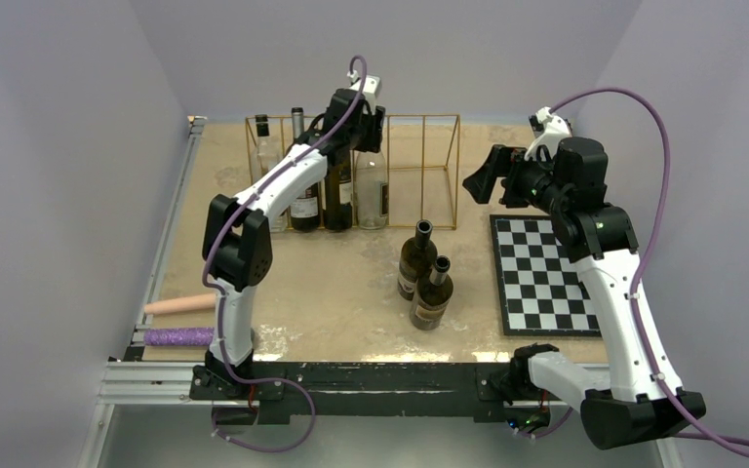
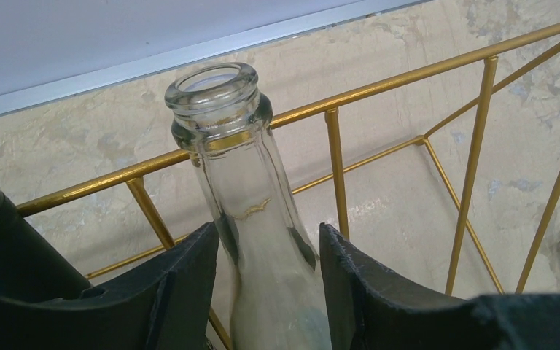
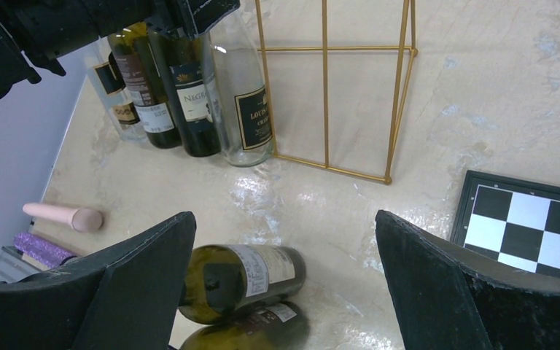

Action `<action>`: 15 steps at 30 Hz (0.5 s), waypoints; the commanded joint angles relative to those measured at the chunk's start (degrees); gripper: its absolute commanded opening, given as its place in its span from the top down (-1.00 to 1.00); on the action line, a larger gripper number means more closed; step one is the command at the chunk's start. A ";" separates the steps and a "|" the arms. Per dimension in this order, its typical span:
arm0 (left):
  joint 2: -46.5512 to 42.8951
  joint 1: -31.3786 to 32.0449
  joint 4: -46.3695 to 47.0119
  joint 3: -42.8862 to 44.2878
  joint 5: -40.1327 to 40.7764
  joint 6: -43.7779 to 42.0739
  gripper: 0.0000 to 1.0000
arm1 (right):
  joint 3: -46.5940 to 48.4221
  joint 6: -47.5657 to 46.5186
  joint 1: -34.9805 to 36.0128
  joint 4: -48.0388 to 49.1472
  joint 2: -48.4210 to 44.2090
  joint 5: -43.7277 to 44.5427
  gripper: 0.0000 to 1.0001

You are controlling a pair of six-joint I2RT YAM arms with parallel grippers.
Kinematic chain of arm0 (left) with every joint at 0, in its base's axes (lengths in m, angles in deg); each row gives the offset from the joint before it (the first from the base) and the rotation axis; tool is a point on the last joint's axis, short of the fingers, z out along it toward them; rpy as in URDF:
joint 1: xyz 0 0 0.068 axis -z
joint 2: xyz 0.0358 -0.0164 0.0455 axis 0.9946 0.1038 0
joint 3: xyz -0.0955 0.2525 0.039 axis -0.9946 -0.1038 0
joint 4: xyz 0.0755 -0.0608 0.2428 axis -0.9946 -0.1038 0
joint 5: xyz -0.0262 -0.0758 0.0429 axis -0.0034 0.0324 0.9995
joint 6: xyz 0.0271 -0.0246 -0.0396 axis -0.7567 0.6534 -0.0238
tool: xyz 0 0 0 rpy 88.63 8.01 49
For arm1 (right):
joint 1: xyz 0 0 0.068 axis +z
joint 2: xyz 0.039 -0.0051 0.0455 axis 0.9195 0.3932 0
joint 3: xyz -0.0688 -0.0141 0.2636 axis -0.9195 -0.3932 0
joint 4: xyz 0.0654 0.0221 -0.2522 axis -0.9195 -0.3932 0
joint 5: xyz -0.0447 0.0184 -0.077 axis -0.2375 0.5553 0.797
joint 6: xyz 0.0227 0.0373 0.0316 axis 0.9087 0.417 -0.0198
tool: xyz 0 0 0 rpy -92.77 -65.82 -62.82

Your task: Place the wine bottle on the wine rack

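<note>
The gold wire wine rack [image 1: 439, 171] stands at the back of the table and also shows in the left wrist view [image 2: 408, 76] and the right wrist view [image 3: 326, 49]. A clear glass wine bottle [image 1: 373, 190] stands upright in it, beside three other bottles. My left gripper [image 1: 369, 127] is half open around this clear bottle [image 2: 240, 168], with its pads [image 2: 189, 270] on either side of the neck below the lip. My right gripper [image 1: 478, 180] hangs open and empty above the table. Its jaws [image 3: 284, 219] are wide apart, behind and to the right of two dark green bottles [image 3: 240, 281].
The two dark green bottles [image 1: 417, 255] [image 1: 433, 292] stand together mid-table in front of the rack. A chessboard [image 1: 546, 273] lies at the right. A pink cylinder [image 1: 180, 305] and a purple one [image 1: 177, 336] lie at the near left edge. The rack's right slots hold nothing.
</note>
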 commanded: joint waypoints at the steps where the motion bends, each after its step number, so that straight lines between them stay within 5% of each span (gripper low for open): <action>1: 0.46 -0.60 -1.46 1.53 0.96 -0.37 -0.17 | 2.26 0.20 -0.23 0.37 -0.64 -0.36 -0.98; 15: -10.90 -0.68 -0.46 -3.82 -4.39 2.29 -0.78 | 3.54 -2.91 -0.16 2.91 -3.66 -13.68 -0.98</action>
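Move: The left gripper is already around the lower neck of the clear bottle standing in the wine rack. The bottle's middle is roughly 6 cm below the hand point. The nearest dark bottle stands about 8 cm to its left, level with it. Two wine bottles still wait outside: one about 18 cm back and 9 cm right, the other 26 cm back and 11 cm right. From the right gripper, the clear bottle lies about 23 cm ahead, 20 cm left and 19 cm lower. Open the left gripper from about half to nearly full, letting go of the clear bottle's neck. Keep that hand almost still, sinking a mere half centimetre, then start easing back about 1 cm and up as much. Meanwhile let the empty, wide-open right gripper drift left and back about 2 cm, turning slightly counter-clockwise. ##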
